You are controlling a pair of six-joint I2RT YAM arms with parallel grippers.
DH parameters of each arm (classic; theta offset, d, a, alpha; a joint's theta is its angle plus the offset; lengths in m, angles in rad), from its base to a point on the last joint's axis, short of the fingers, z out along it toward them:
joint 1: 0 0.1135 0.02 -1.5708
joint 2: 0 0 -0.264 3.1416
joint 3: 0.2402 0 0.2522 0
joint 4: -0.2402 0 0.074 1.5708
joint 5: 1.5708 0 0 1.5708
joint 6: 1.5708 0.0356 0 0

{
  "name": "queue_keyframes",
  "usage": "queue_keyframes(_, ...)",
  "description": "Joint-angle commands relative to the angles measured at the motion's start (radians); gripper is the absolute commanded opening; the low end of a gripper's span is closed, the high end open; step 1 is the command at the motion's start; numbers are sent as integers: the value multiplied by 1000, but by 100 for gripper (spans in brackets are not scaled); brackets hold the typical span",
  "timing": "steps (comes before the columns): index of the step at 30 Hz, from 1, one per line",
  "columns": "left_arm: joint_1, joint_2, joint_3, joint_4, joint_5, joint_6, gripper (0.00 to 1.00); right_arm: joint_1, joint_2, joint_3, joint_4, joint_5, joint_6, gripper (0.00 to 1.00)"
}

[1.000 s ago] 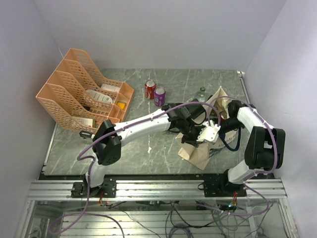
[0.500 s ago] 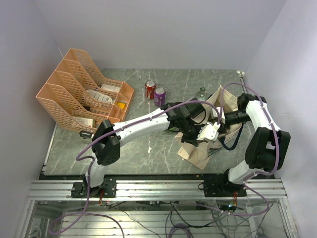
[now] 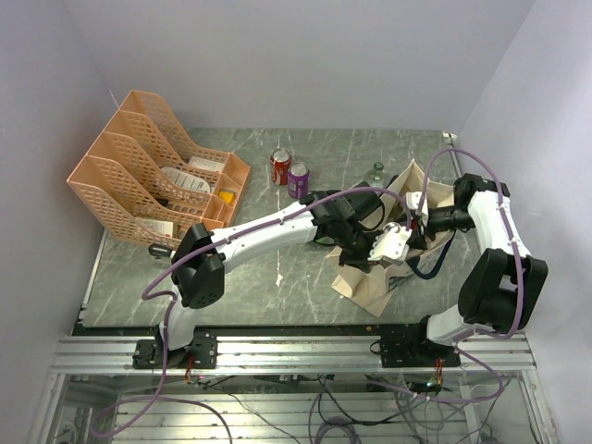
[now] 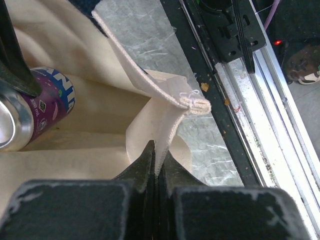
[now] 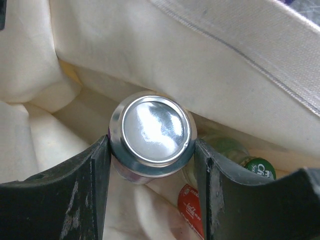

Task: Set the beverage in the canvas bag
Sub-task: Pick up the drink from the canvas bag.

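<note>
The canvas bag (image 3: 368, 285) lies on the table in front of the right arm, mouth held open. My left gripper (image 4: 159, 150) is shut on the bag's cream rim cloth (image 4: 167, 107), seen from above as the left gripper (image 3: 389, 243). Inside the bag, my right gripper (image 5: 152, 150) has its jaws against both sides of a purple beverage can (image 5: 152, 131). The same purple can (image 4: 31, 112) shows in the left wrist view with a dark finger (image 4: 12, 55) on it. The right gripper (image 3: 413, 218) reaches into the bag's mouth.
A red can (image 5: 192, 210) and a green-capped bottle (image 5: 259, 167) lie deeper in the bag. On the table stand a red can (image 3: 280, 166), a purple can (image 3: 298, 179) and a bottle (image 3: 376, 173). Orange file trays (image 3: 148, 176) fill the back left.
The right arm has swung outward to the right while its gripper stays in the bag's mouth. The left gripper keeps its hold on the bag's rim.
</note>
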Motion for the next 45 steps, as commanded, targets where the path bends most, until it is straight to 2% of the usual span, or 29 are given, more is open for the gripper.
queue_keyframes(1,9,-10,27,23,-47,-23,7,-8,-55,61,-10,-157,103,0)
queue_keyframes(8,9,-2,51,46,-54,-52,10,-11,-100,22,25,-180,187,0)
queue_keyframes(11,9,-6,53,56,-66,-80,22,-19,-109,27,66,-183,264,0)
queue_keyframes(15,9,-11,59,75,-74,-116,40,-30,-120,47,50,-191,270,0)
queue_keyframes(17,9,-13,71,86,-87,-140,52,-33,-128,57,51,-198,290,0)
queue_keyframes(19,9,-16,87,98,-101,-160,59,-35,-140,69,51,-205,309,0)
queue_keyframes(22,15,-26,109,123,-119,-198,63,-39,-162,86,53,-210,347,0)
queue_keyframes(26,20,-47,123,157,-167,-249,65,-43,-205,103,162,-219,532,0)
queue_keyframes(30,20,-75,132,186,-279,-284,68,-43,-249,111,271,-228,689,0)
queue_keyframes(34,20,-113,141,203,-360,-306,78,-43,-287,122,345,-234,808,0)
queue_keyframes(38,20,-152,150,211,-414,-327,84,-43,-318,147,439,-235,952,0)
queue_keyframes(45,28,-194,166,256,-511,-398,92,-38,-378,154,751,-209,1412,0)
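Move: I already have the purple can between my right fingers inside the bag, its middle some 3 cm left of that hand, 1 cm ahead and 2 cm lower. Under it, both about 4 cm ahead of my right hand, are the glass bottle (3 cm left, 8 cm down) and the red can (1 cm right, 9 cm down). My left hand still pinches the canvas rim; from it the purple can lies roughly 10 cm ahead, 7 cm right and 2 cm lower. I draw the purple can up out of the bag with my right hand, about 15 cm and slightly forward at the end, keeping my grip while the wrist swings clockwise and the fingers tip up towards level. My left fingers open wide and let go of the rim, and that hand goes forward, then mostly up, some 13 cm in all, turning counter-clockwise about 30 degrees towards the can. ##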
